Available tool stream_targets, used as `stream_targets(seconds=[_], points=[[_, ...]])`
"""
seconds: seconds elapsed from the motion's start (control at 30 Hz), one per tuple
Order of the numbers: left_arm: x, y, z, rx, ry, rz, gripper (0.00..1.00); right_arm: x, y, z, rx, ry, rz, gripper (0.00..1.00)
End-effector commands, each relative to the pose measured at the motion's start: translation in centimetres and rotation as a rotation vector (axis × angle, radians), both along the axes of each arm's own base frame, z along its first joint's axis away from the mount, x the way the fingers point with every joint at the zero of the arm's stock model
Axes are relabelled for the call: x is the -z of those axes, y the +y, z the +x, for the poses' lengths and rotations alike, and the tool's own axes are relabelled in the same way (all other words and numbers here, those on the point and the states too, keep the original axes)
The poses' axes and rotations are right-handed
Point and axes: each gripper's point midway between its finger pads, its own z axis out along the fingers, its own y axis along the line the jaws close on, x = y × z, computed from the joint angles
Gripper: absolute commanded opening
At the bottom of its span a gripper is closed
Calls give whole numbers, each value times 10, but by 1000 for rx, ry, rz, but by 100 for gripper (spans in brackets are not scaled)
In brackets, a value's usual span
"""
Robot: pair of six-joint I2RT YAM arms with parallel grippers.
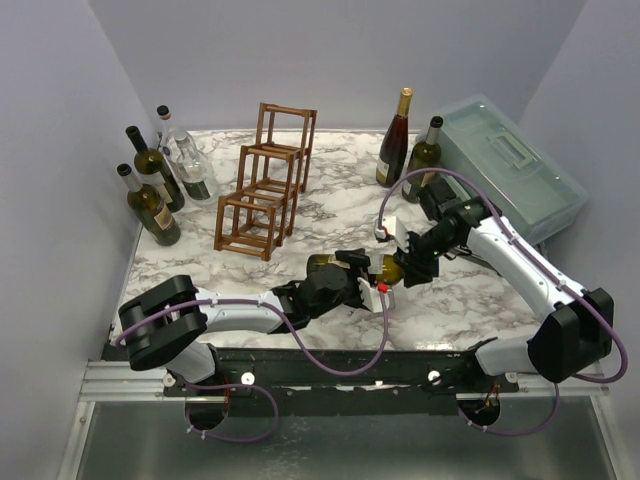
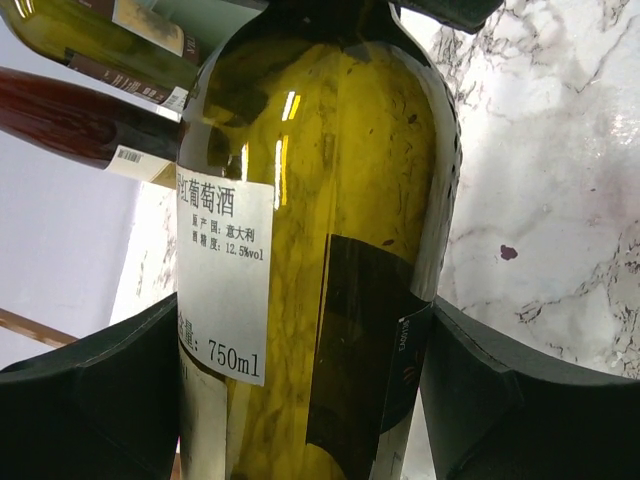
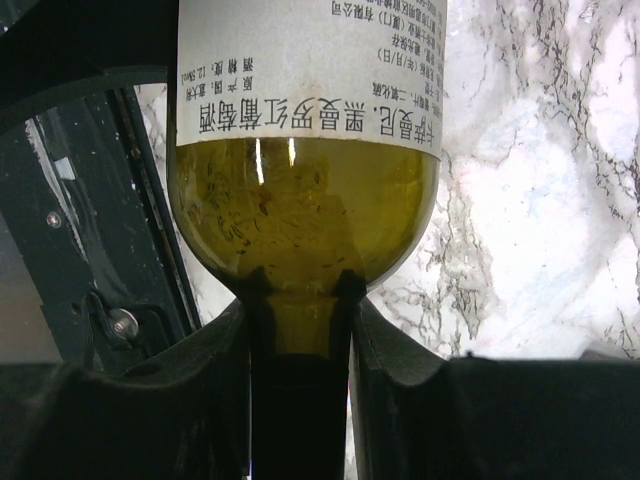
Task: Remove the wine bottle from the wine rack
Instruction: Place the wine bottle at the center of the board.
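The wine bottle (image 1: 388,270), olive green glass with white labels, lies on its side just over the marble table near the front middle, away from the wine rack (image 1: 265,180). My left gripper (image 1: 345,275) is clamped round the bottle's body; in the left wrist view the bottle (image 2: 330,200) fills the gap and both pads of the left gripper (image 2: 305,320) touch it. My right gripper (image 1: 405,268) is shut on the neck; in the right wrist view the bottle (image 3: 300,200) runs down into the right gripper (image 3: 300,320). The reddish-brown rack stands with its cells empty.
Three bottles (image 1: 152,205) stand at the back left. A red bottle (image 1: 394,140) and a green bottle (image 1: 423,160) stand at the back right beside a clear plastic box (image 1: 510,165). Walls close in the table (image 1: 470,290) on three sides.
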Motion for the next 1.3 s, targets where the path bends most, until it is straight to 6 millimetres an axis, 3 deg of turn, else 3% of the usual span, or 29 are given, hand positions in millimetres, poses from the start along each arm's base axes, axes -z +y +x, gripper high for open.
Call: stream_targets(seconds=[0.0,0.23,0.47,0.53,0.7,0.9,1.1,1.27], points=[[-15,-4,7,-46,15,-75,0,-19,23,8,-1,-8,120,14],[-16,-3,7,-83,105,-155,0,-16,24,18,31,-29,113,57],[-11,-1,8,-99,139,-174,0,-19,25,31,62,-47,94,69],[-10,0,8,-103,151,-185,0,-31,28,39,82,-81,109,71],[-5,2,6,-116,193,-214,0,-85,41,62,148,-206,228,90],[-14,6,6,-157,239,-306,0,-130,50,80,299,-187,425,91],[-32,8,5,-225,343,-471,0,-172,10,101,654,2,812,88],[-50,9,11,-315,436,-634,0,-160,6,108,879,168,883,89]])
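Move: The wine bottle lies level in both grippers, neck to the right: its middle is about 4 cm right of the left hand and 6 cm left of the right hand, which grips the neck. The board's centre is roughly 8 cm ahead, 2 cm left and 14 cm below the left hand. From that hand the rack's middle is some 20 cm ahead, 23 cm left; the standing red bottle 28 cm ahead, 7 cm right; the standing green one 25 cm ahead, 15 cm right. Open the right gripper to let go of the neck, then draw it forward and up, about 11 cm out and 14 cm higher, away from the bottle, rolling its left side up and turning clockwise. Keep the left fingers shut on the bottle's body; sink that hand about 4 cm, then lift it slightly, easing it left while turning it some 30 degrees so its fingers tip down and the neck swings forward and up. ##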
